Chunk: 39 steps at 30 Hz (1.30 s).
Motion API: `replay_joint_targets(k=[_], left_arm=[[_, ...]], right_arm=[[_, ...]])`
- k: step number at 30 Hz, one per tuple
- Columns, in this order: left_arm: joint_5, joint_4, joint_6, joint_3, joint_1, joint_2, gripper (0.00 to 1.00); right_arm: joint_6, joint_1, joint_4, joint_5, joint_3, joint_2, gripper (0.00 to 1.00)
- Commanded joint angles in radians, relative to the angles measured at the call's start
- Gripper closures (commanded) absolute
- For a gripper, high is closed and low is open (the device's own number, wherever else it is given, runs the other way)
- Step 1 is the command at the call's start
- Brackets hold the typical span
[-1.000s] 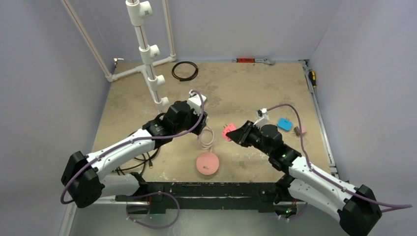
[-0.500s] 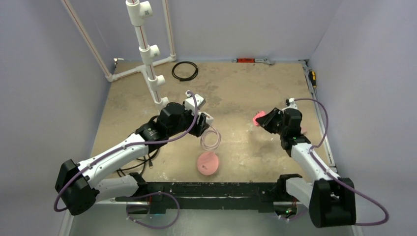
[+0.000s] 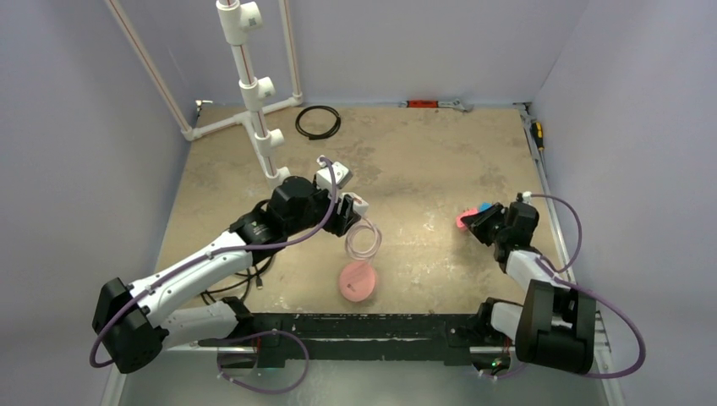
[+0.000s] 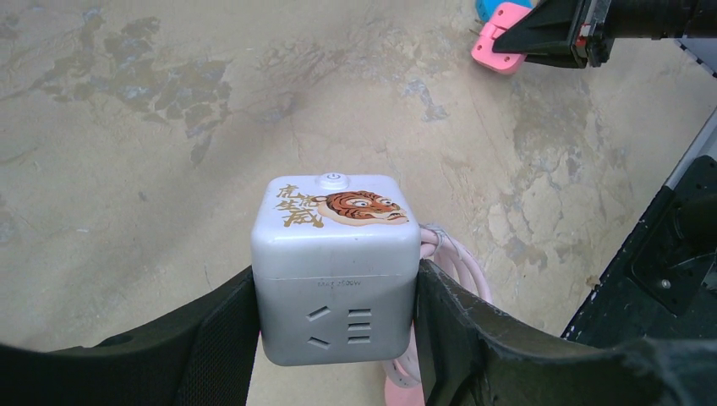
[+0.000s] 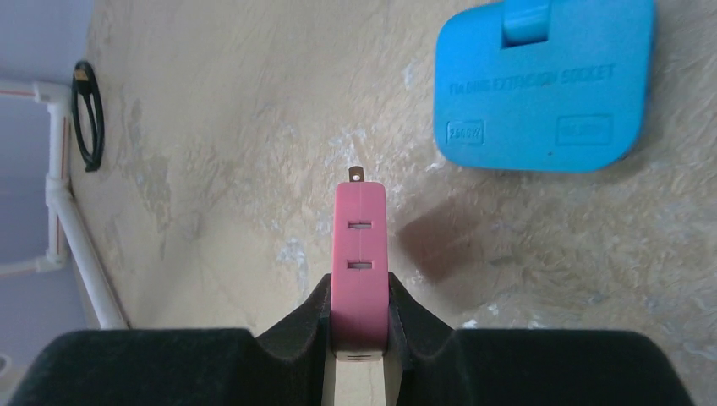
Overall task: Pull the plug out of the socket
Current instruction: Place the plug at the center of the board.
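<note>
The socket [image 4: 336, 262] is a white cube with a tiger sticker and dark slot holes. My left gripper [image 4: 336, 326] is shut on its two sides and holds it above the table; it also shows in the top view [image 3: 358, 205]. Its pink cable [image 3: 364, 240] coils down to a pink disc [image 3: 355, 282]. The plug [image 5: 360, 254] is a flat pink piece with a metal prong at its tip. My right gripper [image 5: 360, 317] is shut on it, apart from the socket, at the right of the table [image 3: 464, 221].
A blue adapter [image 5: 545, 85] lies on the table just beyond the plug, also in the top view [image 3: 486, 206]. A white PVC pipe stand [image 3: 254, 93] and a black cable ring [image 3: 318, 121] are at the back left. The table's right edge rail [image 3: 554, 228] is close to the right arm.
My right gripper has carried the pink plug rightward, away from the socket, to beside the blue adapter. My left gripper has shifted only slightly with the socket.
</note>
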Motion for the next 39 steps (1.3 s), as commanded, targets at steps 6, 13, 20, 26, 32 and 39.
replay_joint_targets(k=[6,13,20,26,32,39], left_arm=[[0.003,0.086,-0.018,0.013,0.002,-0.061,1.0],[0.003,0.082,-0.019,0.014,0.003,-0.06,1.0],[0.003,0.079,-0.017,0.017,0.002,-0.055,1.0],[0.004,0.077,-0.016,0.019,0.003,-0.048,1.0],[0.014,0.077,-0.019,0.022,0.003,-0.034,1.0],[0.006,0.077,-0.013,0.019,0.003,-0.04,1.0]], right_arm=[[0.08,-0.103,0.071,0.001,-0.023,0.026,0.99],[0.095,-0.166,0.113,-0.042,-0.036,0.088,0.96],[0.096,-0.237,0.121,-0.01,-0.046,0.098,0.94],[0.009,-0.261,0.094,-0.011,-0.018,0.069,0.95],[-0.024,-0.26,0.077,-0.043,-0.012,0.077,0.87],[-0.005,-0.261,0.091,-0.054,-0.022,0.064,0.45]])
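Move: The right hand still holds the pink plug a little above the board. Its setting-down spot is about 7 cm to the hand's right, level ahead and some 3 cm lower. The blue plug lies roughly 5 cm right and 3 cm ahead, 4 cm below; the dusty-pink charger about 15 cm right, 1 cm back and 3 cm below. From the left hand the spot is about 45 cm right, 3 cm ahead and 18 cm below. To the right, with a slight sink of 1–2 cm, the right hand carries the pink plug some 7 cm beside the blue plug and towards the charger, turning clockwise about 15 degrees on the way. It then stops and opens its fingers around the plug. The left hand keeps hold of the white socket, nearly still. ##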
